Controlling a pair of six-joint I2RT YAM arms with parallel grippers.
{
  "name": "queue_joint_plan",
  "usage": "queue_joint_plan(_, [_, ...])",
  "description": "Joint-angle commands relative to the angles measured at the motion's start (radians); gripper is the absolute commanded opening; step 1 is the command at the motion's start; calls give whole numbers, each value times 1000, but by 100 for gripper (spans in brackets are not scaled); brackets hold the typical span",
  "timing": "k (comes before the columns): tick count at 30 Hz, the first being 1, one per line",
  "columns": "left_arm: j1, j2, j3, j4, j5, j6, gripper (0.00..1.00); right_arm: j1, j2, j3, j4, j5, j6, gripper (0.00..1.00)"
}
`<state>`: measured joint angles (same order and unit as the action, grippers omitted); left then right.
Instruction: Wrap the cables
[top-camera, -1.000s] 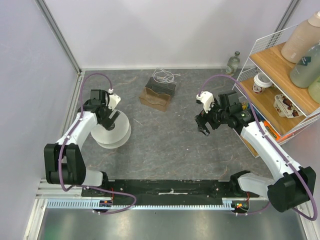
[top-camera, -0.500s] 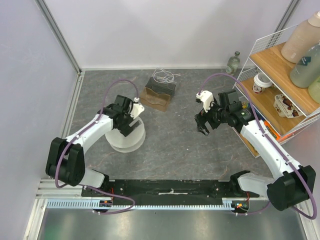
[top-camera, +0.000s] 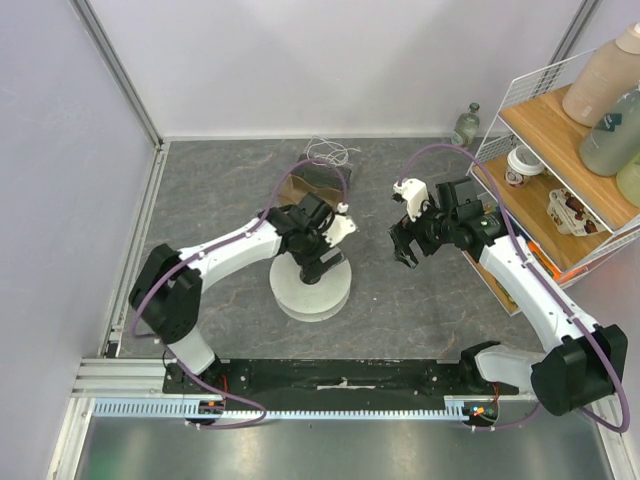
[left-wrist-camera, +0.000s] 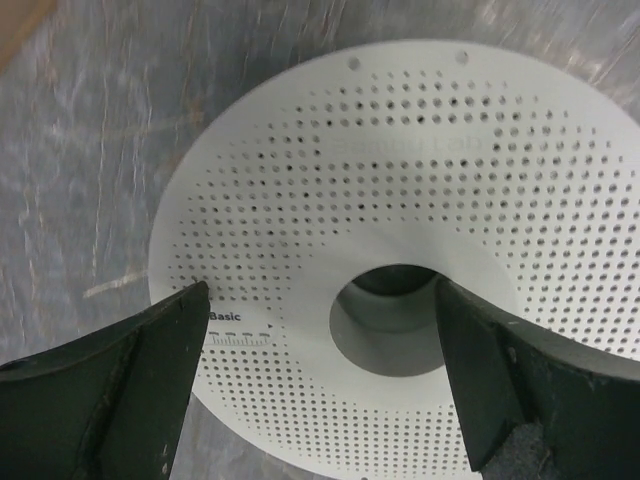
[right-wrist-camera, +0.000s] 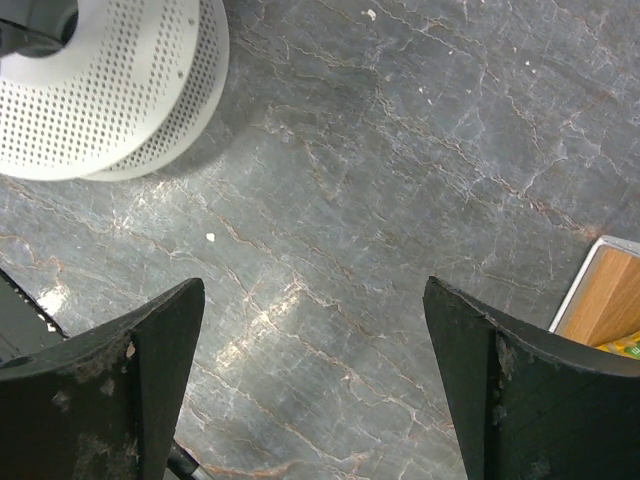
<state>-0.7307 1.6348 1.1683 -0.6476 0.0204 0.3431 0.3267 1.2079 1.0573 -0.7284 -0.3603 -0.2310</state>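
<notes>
The cables are a loose curl of thin white wire at the back of the table, behind a brown box. A white perforated spool lies near the table's middle. It also shows in the left wrist view and in the right wrist view. My left gripper is open wide right on top of the spool. One finger is at the flange rim and the other is at the edge of the hub hole. My right gripper is open and empty above bare table.
A wire shelf with bottles and jars stands at the right. A small glass bottle stands by the back wall. Purple hoses run along both arms. A metal rail edges the table's left side.
My left gripper has swept from the left side toward the middle, and the white spool has moved right with it. The right arm has barely moved.
</notes>
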Motion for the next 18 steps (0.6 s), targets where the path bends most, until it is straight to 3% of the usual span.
queue_joint_plan(1, [-33,78,148,-33,79,-52,99,-9,15,55,32,24,25,98])
queue_joint_plan(7, [-4,11,246,-142,87,-9,99,-14,47,112,53,26,27,98])
queue_joint_plan(13, [238,-145,315,-256,275,-29,99,3,136,197,121,-31,57,98])
queue_joint_plan(18, [396,-228,311,-297,450,-67,99,80,271,331,211,44,119,98])
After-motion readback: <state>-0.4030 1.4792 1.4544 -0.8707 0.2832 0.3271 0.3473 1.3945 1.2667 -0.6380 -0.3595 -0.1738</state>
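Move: Sitting just over the spool, the open left hand has one finger in its hole; the spool's middle is about 2 cm back, level sideways and 3 cm below. The white cables in the dark box lie some 28 cm ahead and 4 cm right of this hand, at its height, and the brown box 20 cm straight ahead, 3 cm lower. From the right hand the cables are about 28 cm ahead, 18 cm left and 9 cm below. Dragging the spool on to the right by its hole for a last few centimetres, the left hand then lifts its finger out, rising about 13 cm and swinging back left and somewhat forward, away from the spool, tilting some 20 degrees, fingers still wide open. The right hand, open and empty, meanwhile moves about 6 cm forward, with some left and upward travel, towards the cables. ##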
